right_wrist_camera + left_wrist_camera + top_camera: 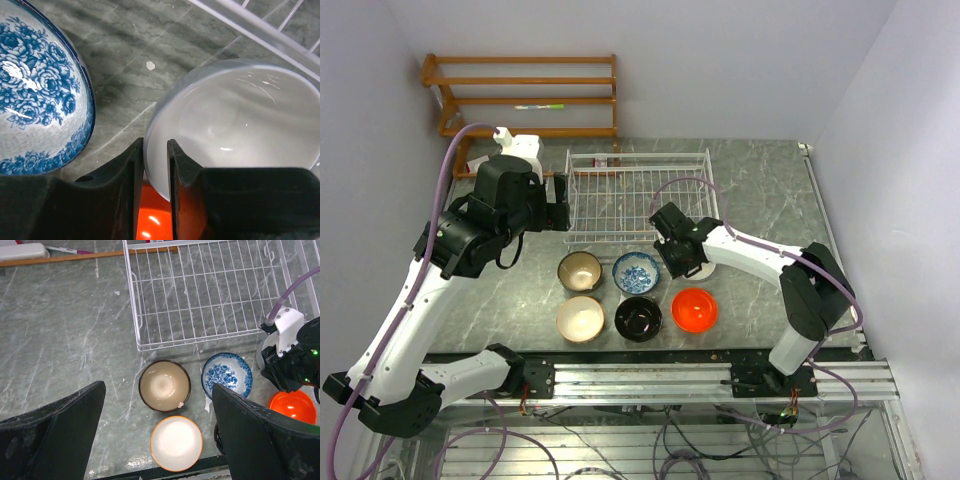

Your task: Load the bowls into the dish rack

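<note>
My right gripper [155, 156] is closing on the white bowl [240, 120], one finger outside its near rim and one inside. That bowl sits just in front of the dish rack [260, 35] and is mostly hidden under the gripper [678, 255] in the top view. Beside it are the blue-and-white bowl [636, 272] and the brown bowl [579, 271]. In the front row stand the cream bowl [580, 319], the black bowl [638, 318] and the orange bowl [694, 310]. The white wire dish rack [620, 240] holds nothing. My left gripper [157, 390] hangs open high up by the rack's left end.
An orange-brown wooden shelf [520, 95] stands against the back wall behind the rack's left end. A metal rail [650, 375] runs along the table's near edge. Walls close in on the left and right.
</note>
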Robot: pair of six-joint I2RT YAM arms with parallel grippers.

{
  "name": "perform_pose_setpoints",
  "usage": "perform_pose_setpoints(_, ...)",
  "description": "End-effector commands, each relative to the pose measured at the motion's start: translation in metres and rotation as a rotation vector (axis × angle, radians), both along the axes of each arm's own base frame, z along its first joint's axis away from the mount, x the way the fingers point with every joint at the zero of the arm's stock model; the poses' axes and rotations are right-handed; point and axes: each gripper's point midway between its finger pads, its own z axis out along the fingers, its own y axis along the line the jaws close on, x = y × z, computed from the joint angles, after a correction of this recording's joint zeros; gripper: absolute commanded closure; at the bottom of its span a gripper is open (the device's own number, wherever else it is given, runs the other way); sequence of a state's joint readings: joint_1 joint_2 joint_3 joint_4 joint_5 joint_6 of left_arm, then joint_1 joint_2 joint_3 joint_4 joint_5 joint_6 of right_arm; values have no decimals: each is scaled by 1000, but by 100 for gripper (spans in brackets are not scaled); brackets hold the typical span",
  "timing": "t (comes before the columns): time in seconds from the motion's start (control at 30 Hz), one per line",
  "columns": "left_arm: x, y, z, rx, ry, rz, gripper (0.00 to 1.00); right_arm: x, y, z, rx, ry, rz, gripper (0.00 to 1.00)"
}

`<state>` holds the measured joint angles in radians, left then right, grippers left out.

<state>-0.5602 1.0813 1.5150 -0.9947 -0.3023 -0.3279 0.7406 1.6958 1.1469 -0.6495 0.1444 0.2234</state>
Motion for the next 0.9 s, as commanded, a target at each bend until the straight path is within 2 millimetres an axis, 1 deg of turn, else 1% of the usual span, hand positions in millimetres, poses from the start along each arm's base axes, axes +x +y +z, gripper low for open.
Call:
perform_pose_setpoints(0.0,2,2,-3,33,-5,2,1,1,-8,-10,-40,-11,-11,76)
perform_pose_setpoints(0.1,3,2,-3,33,-7,2,1,2,-10,-9,-49,-17,-15,76)
perform_pose_setpoints(0.13,3,2,-3,33,-7,3,1,2,-11,-8,-52,-21,-16,78)
perform_pose_setpoints(0.2,3,2,-2,30,-11,5,1,5,-12,-2,-59,-33,-20,88)
perform_pose_setpoints(0.27,3,2,0,25,-16,6,1,7,-11,8,-56,-45,-21,99)
perform_pose_setpoints(0.33,2,3,0,25,-14,8,1,9,-9,23,-41,-59,-20,100)
perform_pose_setpoints(0.4,2,3,2,22,-16,12,1,8,-5,43,-6,-67,-12,100)
perform_pose_setpoints(0.47,2,5,5,18,-20,21,1,6,0,66,36,-68,-6,100)
perform_pose_setpoints(0.57,2,6,9,8,-22,36,1,3,17,115,152,-84,26,100)
perform_pose_setpoints(0.63,3,5,14,-4,-25,41,1,0,36,153,259,-88,76,100)
perform_pose_setpoints(0.7,4,3,19,-18,-29,41,1,-1,61,192,386,-93,142,100)
perform_pose_setpoints(0.77,4,2,25,-36,-38,43,1,2,87,227,526,-98,195,100)
perform_pose_setpoints(0.8,4,2,28,-44,-42,47,1,7,99,245,597,-108,214,100)
perform_pose_setpoints(0.87,3,2,34,-58,-54,53,1,17,121,263,746,-91,239,100)
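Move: The white bowl's middle lies about 4 cm ahead, 5 cm to the right and 2 cm below the right hand, whose part-open fingers are down at its near left rim. The blue bowl stands level with this hand, 8 cm left; the red bowl 9 cm back, 5 cm right; the dish rack's middle some 20 cm ahead, 8 cm left. From the left hand the white bowl is roughly 4 cm ahead, 30 cm right and 31 cm below. After settling about half a centimetre lower, the right fingers close from part-open to nearly shut, pinching the white bowl's left rim, while the hand drifts a centimetre right. It then pulls the bowl up ever faster, ending about 22 cm above its start, swinging some 8 cm left and a little forward to pass high over the blue bowl's side, the wrist rolling about 30 degrees so the hand's left side rises. ##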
